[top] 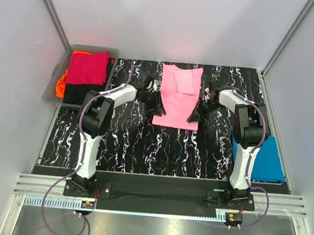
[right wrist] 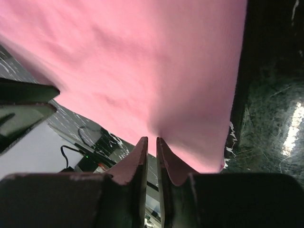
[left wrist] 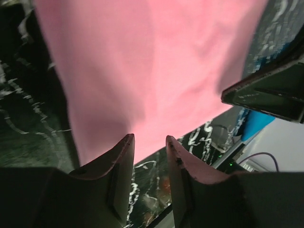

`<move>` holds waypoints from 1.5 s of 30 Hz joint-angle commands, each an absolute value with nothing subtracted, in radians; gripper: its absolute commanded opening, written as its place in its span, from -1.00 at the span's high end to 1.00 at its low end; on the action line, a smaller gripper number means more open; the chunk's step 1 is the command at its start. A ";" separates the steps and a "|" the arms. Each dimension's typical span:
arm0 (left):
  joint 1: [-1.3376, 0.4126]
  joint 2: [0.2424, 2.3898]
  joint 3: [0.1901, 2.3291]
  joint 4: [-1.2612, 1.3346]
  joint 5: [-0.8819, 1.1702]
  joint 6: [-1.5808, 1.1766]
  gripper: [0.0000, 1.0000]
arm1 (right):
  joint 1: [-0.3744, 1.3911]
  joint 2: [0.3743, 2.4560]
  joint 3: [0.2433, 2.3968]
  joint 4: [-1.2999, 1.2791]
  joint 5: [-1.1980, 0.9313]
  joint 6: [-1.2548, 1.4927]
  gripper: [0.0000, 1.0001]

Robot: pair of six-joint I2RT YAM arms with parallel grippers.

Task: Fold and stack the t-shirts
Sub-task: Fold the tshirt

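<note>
The light pink t-shirt [top: 177,100] lies partly folded in the middle of the marbled black table [top: 128,142], a small folded flap on its upper part. My left gripper [top: 157,103] is at its left edge. In the left wrist view this gripper [left wrist: 149,139] stands open at the hem of the pink cloth [left wrist: 152,66], with table showing between the fingers. My right gripper [top: 196,115] is at the shirt's right edge. Seen from the right wrist, it [right wrist: 151,138] is shut above the pink hem [right wrist: 142,71], which runs smooth beneath the tips. A bright blue t-shirt [top: 262,158] lies flat at the table's right edge.
A grey bin [top: 57,82] at the back left holds crimson [top: 88,67], orange [top: 61,84] and black [top: 83,92] shirts. White walls close in the back and both sides. The metal rail [top: 156,196] with the arm bases runs along the near edge.
</note>
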State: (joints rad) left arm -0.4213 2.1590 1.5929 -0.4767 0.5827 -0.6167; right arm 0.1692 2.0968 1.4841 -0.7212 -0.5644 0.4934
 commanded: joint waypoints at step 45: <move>-0.402 1.916 1.344 -0.494 0.462 -0.367 -0.25 | 0.141 1.991 1.362 -0.681 -0.554 0.327 -0.08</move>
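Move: The t-shirt lies just under both hands, 2 to 3 cm below. From the left gripper, the shirt's middle is about 9 cm ahead and 9 cm to the right, the near hem's middle 6 cm back and 8 cm right, and the sleeve flap 17 cm ahead and 12 cm right. From the right gripper, the middle is roughly 11 cm ahead and 7 cm left, the hem 4 cm back and 7 cm left, the flap 19 cm ahead and 4 cm left. Lower both grippers 2 to 3 cm onto the t-shirt's near part, one by each side edge, and without closing the fingers drag the cloth back towards the base, about 15 cm. Then lift, open both grippers wide and swing forward again some 12 to 14 cm, sinking towards the shirt's crosswise fold; the left hand also drifts outward to the left. ##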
